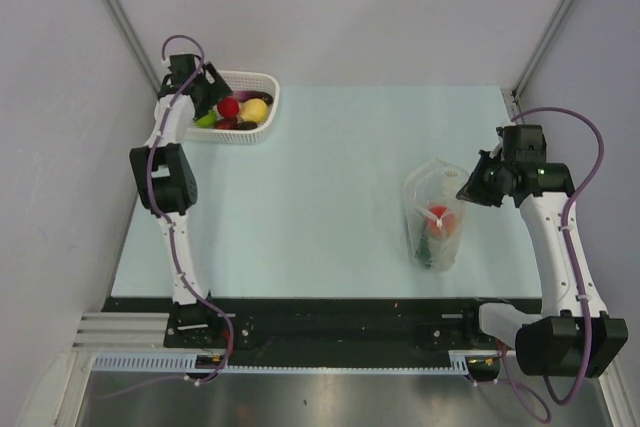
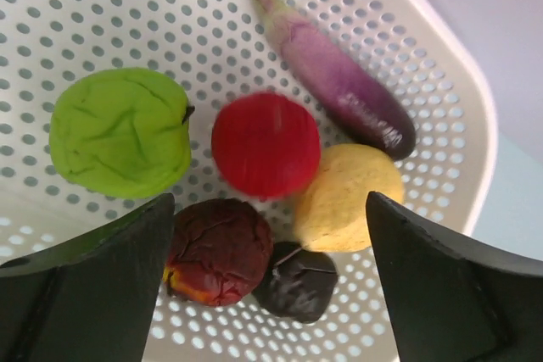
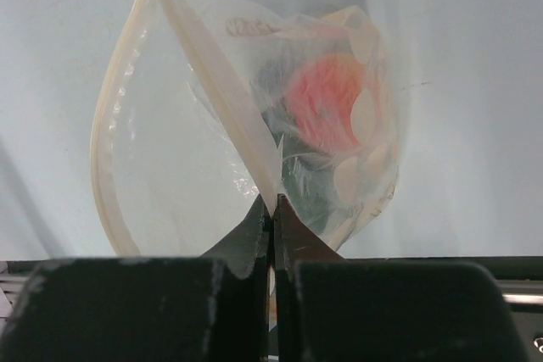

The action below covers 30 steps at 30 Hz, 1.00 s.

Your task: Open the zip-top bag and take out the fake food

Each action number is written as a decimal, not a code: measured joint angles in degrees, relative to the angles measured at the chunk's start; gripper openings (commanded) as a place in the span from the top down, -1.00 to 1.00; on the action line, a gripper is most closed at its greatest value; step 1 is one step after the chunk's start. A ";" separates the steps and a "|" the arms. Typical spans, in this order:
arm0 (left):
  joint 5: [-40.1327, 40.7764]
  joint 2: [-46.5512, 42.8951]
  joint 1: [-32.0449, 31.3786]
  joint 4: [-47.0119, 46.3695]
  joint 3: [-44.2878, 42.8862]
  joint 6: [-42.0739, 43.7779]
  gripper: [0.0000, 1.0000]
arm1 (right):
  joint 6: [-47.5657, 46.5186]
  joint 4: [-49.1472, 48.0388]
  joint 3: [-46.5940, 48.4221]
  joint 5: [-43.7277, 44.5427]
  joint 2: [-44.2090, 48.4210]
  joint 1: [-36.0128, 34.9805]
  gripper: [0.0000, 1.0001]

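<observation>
The clear zip-top bag (image 1: pixel 435 212) lies at the right of the table with its mouth gaping. My right gripper (image 1: pixel 472 187) is shut on the bag's (image 3: pixel 195 142) zip edge, which shows pinched between the right gripper's (image 3: pixel 273 205) tips. An orange-red piece of fake food (image 3: pixel 327 103) and something dark green (image 3: pixel 314 197) remain inside. My left gripper (image 2: pixel 270 235) stands open over the basket, nothing between its fingers. Beneath it lie a lime green fruit (image 2: pixel 119 133), a red ball (image 2: pixel 265 144), a yellow piece (image 2: pixel 348 197), a purple eggplant (image 2: pixel 339 82), a dark red fruit (image 2: pixel 219 252) and a near-black piece (image 2: pixel 297 281).
The white mesh basket (image 1: pixel 270 105) sits at the table's far left corner, with my left gripper (image 1: pixel 210 97) hanging over its left end. Its rim (image 2: pixel 462 91) curves round the toys. Grey walls close in the table at the back and both sides.
</observation>
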<state>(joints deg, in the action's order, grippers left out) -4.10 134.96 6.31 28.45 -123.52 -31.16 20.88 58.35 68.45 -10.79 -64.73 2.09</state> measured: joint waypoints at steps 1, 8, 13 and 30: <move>0.24 -0.09 -0.13 0.42 0.04 0.39 -0.92 | 0.00 0.00 0.00 -0.15 -0.07 -0.04 1.00; -0.26 -9.09 -1.62 1.31 10.08 2.86 -0.33 | 0.00 0.00 0.09 -0.42 -0.15 -2.34 1.00; -4.50 -26.36 -10.40 -3.21 28.74 3.80 0.11 | 0.09 0.02 0.26 -0.61 0.02 -6.10 1.00; -16.02 -29.33 -55.17 -6.49 25.03 1.66 0.99 | 4.04 -1.05 0.26 -0.59 1.86 -12.52 1.00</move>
<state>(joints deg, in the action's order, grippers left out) -20.12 105.62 -48.86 21.96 -98.50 -29.50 24.93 57.30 68.71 -11.38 -62.87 -10.44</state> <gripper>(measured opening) 0.003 0.009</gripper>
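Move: The red-orange fruit, still in the bag, lies about 60 cm to the right of my left hand, some 36 cm back and 8 cm lower; the basket is right under that hand, about 9 cm down. From my right hand, which holds the bag's rim, the fruit is almost straight below, roughly 16 cm down. The cucumber lies about 5 cm back of that fruit and 2 cm left of it. I carry my empty left hand away from the basket, first back and up, then in a wide sweep to the right, ending almost 50 cm right, 34 cm back and 13 cm higher, close beside the bag's mouth. On the way I turn it some 70 degrees clockwise and shut its wide-open fingers completely. My right hand keeps its pinch on the rim and brings the bag about 6 cm left towards it, turning slightly counter-clockwise. ##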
